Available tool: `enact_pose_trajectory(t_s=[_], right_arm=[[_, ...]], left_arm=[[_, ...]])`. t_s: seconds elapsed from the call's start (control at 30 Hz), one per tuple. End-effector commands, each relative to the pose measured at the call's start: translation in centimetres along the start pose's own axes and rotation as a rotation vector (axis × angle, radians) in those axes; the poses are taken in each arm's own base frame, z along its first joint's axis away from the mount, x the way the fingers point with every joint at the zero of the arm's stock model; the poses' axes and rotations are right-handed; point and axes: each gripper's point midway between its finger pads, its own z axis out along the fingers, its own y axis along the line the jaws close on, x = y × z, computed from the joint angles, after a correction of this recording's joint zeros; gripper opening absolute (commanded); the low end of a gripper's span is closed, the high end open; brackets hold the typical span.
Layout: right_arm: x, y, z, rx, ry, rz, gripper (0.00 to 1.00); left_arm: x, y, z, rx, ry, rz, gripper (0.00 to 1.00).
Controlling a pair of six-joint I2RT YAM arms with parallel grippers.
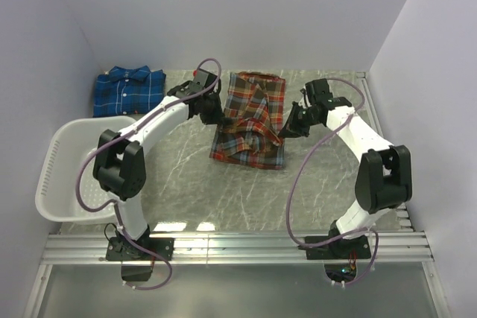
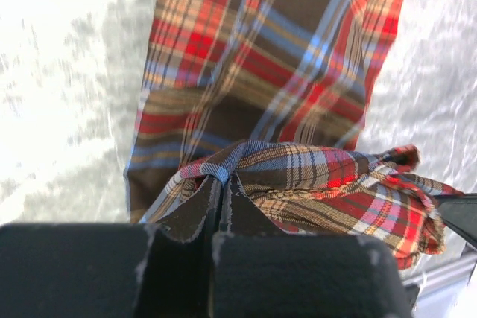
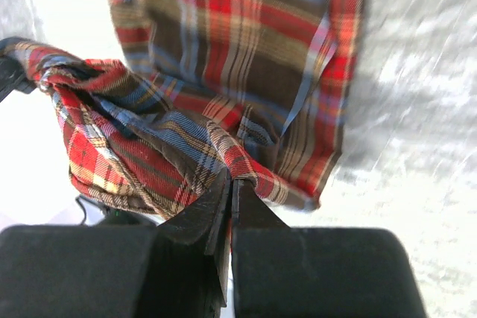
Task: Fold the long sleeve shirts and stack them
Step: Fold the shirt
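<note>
The red-orange plaid shirt [image 1: 250, 121] lies on the table's middle, partly folded, with a band of its cloth lifted across it. My left gripper [image 1: 216, 115] is shut on the shirt's left edge, the cloth pinched at its tips [image 2: 222, 179]. My right gripper [image 1: 287, 128] is shut on the right edge, and the fabric [image 3: 186, 109] bunches at its tips [image 3: 232, 178]. The lifted cloth [image 2: 328, 184] stretches between the two grippers above the flat body of the shirt. The blue plaid shirt [image 1: 128, 91] lies folded at the back left, away from both grippers.
A white slotted basket [image 1: 71, 173] stands at the left, beside the left arm. Walls close in on the left, back and right. A metal rail [image 1: 238, 245] runs along the near edge at the arm bases.
</note>
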Motion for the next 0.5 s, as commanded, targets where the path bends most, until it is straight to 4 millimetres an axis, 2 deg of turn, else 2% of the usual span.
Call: enact_pose_trajectory(t_s=[0.0, 0.07, 0.1, 0.17, 0.2, 0.47], right_arm=[[-3.6, 0.7, 0.1, -0.014, -0.088, -0.025, 0.00], [-4.4, 0.4, 1.1, -0.007, -0.087, -0.012, 0.00], [-4.7, 0.1, 1.8, 0.001, -0.081, -0.002, 0.00], [-5.5, 0.1, 2.3, 0.004, -0.095, 0.003, 0.00], [-5.6, -0.3, 3.0, 0.013, -0.085, 0.011, 0.00], [-8.3, -0.4, 5.5, 0.016, -0.117, 0.016, 0.00]], left_arm=[[-3.3, -0.8, 0.7, 0.010, -0.080, 0.014, 0.02], [-4.2, -1.3, 1.3, 0.023, -0.096, 0.014, 0.04], [-4.0, -0.9, 2.4, 0.009, -0.082, 0.015, 0.04], [-4.6, -1.2, 3.1, 0.015, -0.095, 0.016, 0.04], [-4.4, -0.9, 4.0, 0.006, -0.082, 0.015, 0.04], [-6.6, -0.3, 6.7, -0.011, -0.137, 0.002, 0.05]])
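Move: The shirt's hem, still pinched at both corners, hangs over the shirt, whose collar end lies about 15 cm ahead of the left hand, 9 cm to its right and some 10 cm below. The near fold edge is roughly 12 cm back and 7 cm right of that hand. The folded blue shirt sits 29 cm to the left hand's left, 10 cm ahead. From the right hand the collar end is about 19 cm ahead, 8 cm left. The shirt's hem is carried on forward over its own body towards the collar end by both hands together, roughly 6 cm, sinking more and more along the way, nearly 5 cm in all. Both grippers stay shut on their corners, wrists almost unturned, the hem strung slackly between them. ##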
